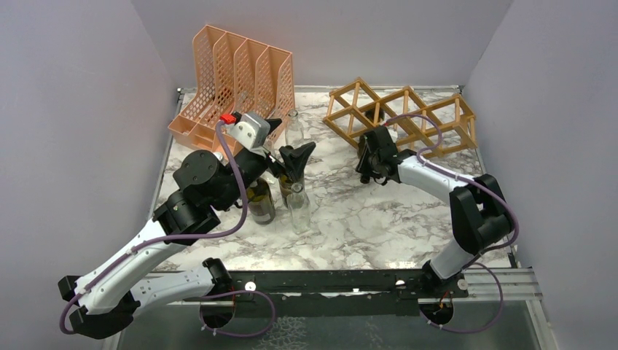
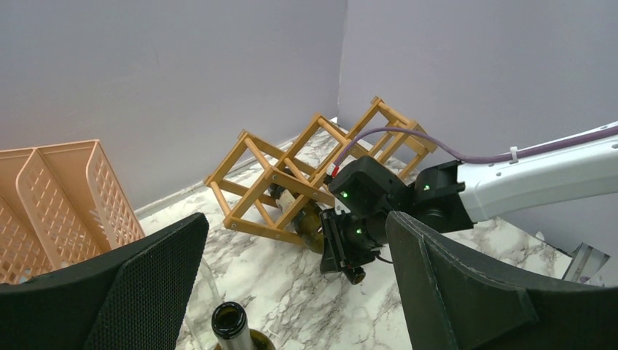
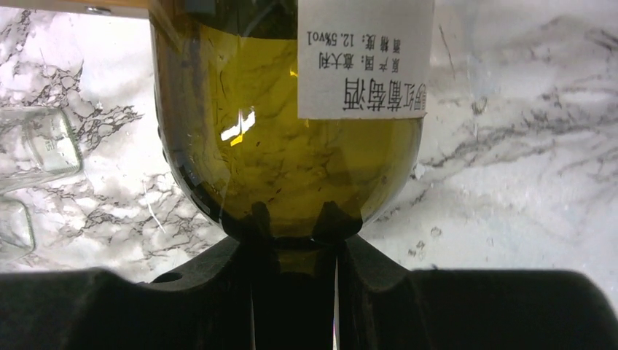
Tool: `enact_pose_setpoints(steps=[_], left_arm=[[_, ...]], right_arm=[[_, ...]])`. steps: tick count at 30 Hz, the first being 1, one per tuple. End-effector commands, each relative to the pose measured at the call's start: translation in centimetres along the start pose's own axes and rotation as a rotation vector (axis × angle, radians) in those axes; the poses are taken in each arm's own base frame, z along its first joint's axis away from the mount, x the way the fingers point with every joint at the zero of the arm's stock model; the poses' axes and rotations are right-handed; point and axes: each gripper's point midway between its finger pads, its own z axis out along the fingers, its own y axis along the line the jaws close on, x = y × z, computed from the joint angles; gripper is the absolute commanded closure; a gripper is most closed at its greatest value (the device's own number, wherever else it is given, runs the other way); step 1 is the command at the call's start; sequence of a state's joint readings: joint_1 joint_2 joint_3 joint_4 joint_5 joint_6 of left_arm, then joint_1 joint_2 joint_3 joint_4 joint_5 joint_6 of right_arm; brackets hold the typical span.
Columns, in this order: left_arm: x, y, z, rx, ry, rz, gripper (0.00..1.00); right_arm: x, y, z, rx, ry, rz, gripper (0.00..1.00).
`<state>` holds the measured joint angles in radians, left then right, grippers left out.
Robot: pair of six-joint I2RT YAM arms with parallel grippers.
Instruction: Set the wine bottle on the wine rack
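Observation:
The tan wooden wine rack (image 1: 402, 115) (image 2: 288, 179) stands at the back right of the marble table. An olive-green wine bottle (image 3: 284, 146) (image 2: 318, 227) with a white label lies on its side, its body inside a low cell of the rack. My right gripper (image 1: 370, 165) (image 2: 356, 244) (image 3: 295, 219) is shut on the bottle's neck just behind the shoulder. The neck's mouth pokes out under the gripper in the left wrist view. My left gripper (image 1: 295, 157) (image 2: 299, 240) hangs open and holds nothing, above the upright bottles on the table's left half.
A peach mesh file organizer (image 1: 233, 80) (image 2: 58, 197) stands at the back left. Upright near the left gripper are a dark green bottle (image 1: 260, 200) (image 2: 232, 321) and clear bottles (image 1: 298, 208) (image 1: 294, 127). Grey walls close the back and sides.

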<state>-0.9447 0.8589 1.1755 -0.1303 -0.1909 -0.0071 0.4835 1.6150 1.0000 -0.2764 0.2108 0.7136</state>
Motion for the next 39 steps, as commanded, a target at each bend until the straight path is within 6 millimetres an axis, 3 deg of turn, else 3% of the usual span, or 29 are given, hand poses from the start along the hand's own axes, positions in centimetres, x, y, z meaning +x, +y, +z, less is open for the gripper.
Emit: enact_pose_setpoints(steps=[1,13,21,28,33,39], left_arm=[[-0.5,-0.3,-0.5,0.02,-0.011,-0.002,0.01],[-0.4,-0.1,-0.5,0.01,-0.012,-0.001,0.01],[-0.3,-0.1,-0.4,0.007,-0.009,0.001,0.01],[-0.3,0.0,-0.4,0.003,-0.008,0.006,0.01],[-0.3,0.0,-0.5,0.0,-0.006,0.006,0.01],[-0.1,0.1,-0.5,-0.004,-0.001,0.007,0.01]], right_arm=[[-5.6,3.7,-0.1,-0.153,-0.144,-0.091,0.99],[-7.5,6.6,1.4,-0.302,-0.123,-0.301,0.99],[-8.5,7.2,2.7,-0.278,-0.14,-0.232,0.94],[-8.8,7.7,3.6,-0.285,-0.15,-0.224,0.71],[-8.9,7.1,4.4,-0.253,-0.169,-0.232,0.63],[-9.2,7.0,3.1,-0.266,-0.193,-0.21,0.36]])
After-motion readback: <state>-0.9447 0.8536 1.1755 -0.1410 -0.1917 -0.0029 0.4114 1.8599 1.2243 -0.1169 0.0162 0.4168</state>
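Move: The wine rack's middle lies about 15 cm ahead and 13 cm right of the right hand. That hand already grips the lying bottle's neck, with the bottle's base end already inside a rack opening. Left of this hand stand the far clear bottle, some 24 cm over and 9 cm farther out, and the upright green bottle, about 24 cm over and 7 cm back. From the left hand the rack is roughly 30 cm ahead, 34 cm right and 35 cm below. Push the right hand forward about 8 cm, keeping the neck pinched and driving the bottle's base end deeper into the rack opening. Let it drift some 3 cm left on the way while turning about 15 degrees counter-clockwise. At the very end, part the fingers around the neck and tip them up slightly. ##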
